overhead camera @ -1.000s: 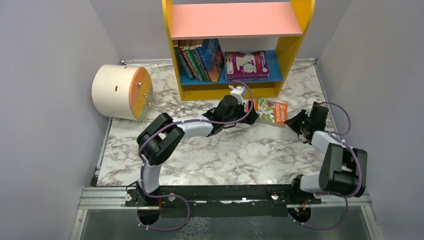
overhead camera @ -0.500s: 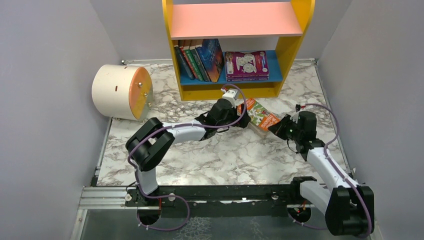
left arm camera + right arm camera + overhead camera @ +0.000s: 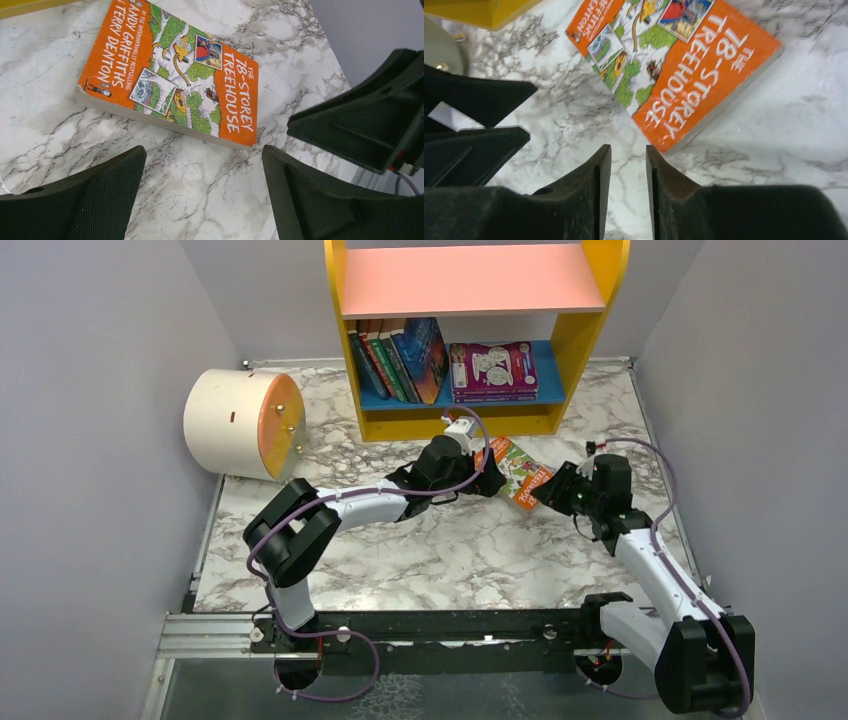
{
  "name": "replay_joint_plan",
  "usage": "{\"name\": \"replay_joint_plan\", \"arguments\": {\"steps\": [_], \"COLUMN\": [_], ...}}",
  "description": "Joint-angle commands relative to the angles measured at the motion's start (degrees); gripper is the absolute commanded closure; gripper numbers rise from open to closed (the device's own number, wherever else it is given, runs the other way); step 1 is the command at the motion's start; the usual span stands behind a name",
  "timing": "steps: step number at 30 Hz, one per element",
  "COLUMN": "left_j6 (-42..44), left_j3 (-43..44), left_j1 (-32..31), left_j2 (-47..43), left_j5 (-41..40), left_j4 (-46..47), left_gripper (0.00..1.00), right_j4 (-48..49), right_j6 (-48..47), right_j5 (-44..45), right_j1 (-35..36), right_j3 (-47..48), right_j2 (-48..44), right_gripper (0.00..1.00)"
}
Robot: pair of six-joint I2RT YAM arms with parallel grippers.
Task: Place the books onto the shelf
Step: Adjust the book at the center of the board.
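An orange book (image 3: pixel 518 472), "The 78-Storey Treehouse", lies flat and diagonal on the marble table in front of the shelf (image 3: pixel 470 280). My left gripper (image 3: pixel 490 480) stands open just left of it; in its wrist view the book (image 3: pixel 170 75) lies beyond the wide-apart fingertips of that gripper (image 3: pixel 202 160). My right gripper (image 3: pixel 552 490) is at the book's lower right corner. Its jaws (image 3: pixel 628 152) show a narrow gap with only marble between them, and the book (image 3: pixel 674 65) lies just ahead. Several books (image 3: pixel 395 360) lean upright on the blue lower board, with a purple one (image 3: pixel 492 370) lying flat beside them.
A cream cylinder with an orange end (image 3: pixel 240 423) lies on its side at the table's left. Grey walls close in on both sides. The shelf's yellow base (image 3: pixel 460 420) runs just behind the orange book. The two grippers' fingers are close together.
My right arm swung left to the book, which turned from level to diagonal and slid left. The right jaws have parted slightly. My left gripper drew back a little.
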Motion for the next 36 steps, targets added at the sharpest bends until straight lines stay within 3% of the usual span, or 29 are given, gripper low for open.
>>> {"name": "replay_joint_plan", "arguments": {"steps": [1, 4, 9, 14, 20, 25, 29, 36], "left_j6": [-2.0, -2.2, -3.1, -4.3, -4.2, -3.9, -3.9, -4.3], "left_j3": [1.9, 2.4, 1.5, 0.6, 2.2, 3.0, 2.6, 3.4], "left_j1": [-0.7, -1.1, -1.3, -1.3, -1.3, -1.1, -0.2, 0.6], "left_j2": [0.7, 0.9, 1.2, 2.3, 5.2, 6.5, 6.8, 8.4], "left_j5": [2.6, 1.1, -0.4, -0.2, 0.4, 0.2, -0.3, 0.9], "left_j4": [-2.1, -4.9, -6.6, -4.3, -2.9, -2.8, -2.8, -1.7], "left_gripper": [0.19, 0.19, 0.19, 0.18, 0.18, 0.18, 0.17, 0.17], "right_j4": [-2.3, -1.2, 2.0, 5.9, 8.9, 11.5, 11.4, 13.3], "right_j6": [-4.7, -5.5, -6.0, -7.0, -8.4, -8.9, -9.9, -8.7], "right_j5": [8.0, 14.4, 20.5, 22.4, 22.6, 16.2, 16.9, 5.9], "right_j1": [0.4, 0.3, 0.3, 0.3, -0.2, -0.3, -0.3, 2.5], "right_j3": [5.7, 9.1, 14.4, 17.1, 18.0, 15.6, 14.2, 11.9], "right_j2": [5.0, 10.7, 21.4, 30.3, 34.8, 34.7, 34.6, 33.5], "right_gripper": [0.62, 0.46, 0.36, 0.36, 0.36, 0.36, 0.36, 0.36]}}
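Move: Ahead and to the left of the right hand, the treehouse book lies askew on the table, its middle about 9 cm forward, 5 cm left and 9 cm below. The left gripper hangs some 4 cm forward and 12 cm left of the right hand, 3 cm higher; from it the book is about 5 cm forward, 7 cm right and 12 cm down. The middle of the shelf's front board is roughly 8 cm beyond the book's middle and 11 cm left of it. Opening its fingers from nearly shut, the right hand swings about 10 cm forward and a bit to the right, sinking some 7 cm and rolling its left side down, to straddle the book's far-right long edge; then it eases 2 cm back left, its outer finger coming against the spine near the title end. The left hand, still open, draws slightly back and sinks about 6 cm beside the near-left edge. ##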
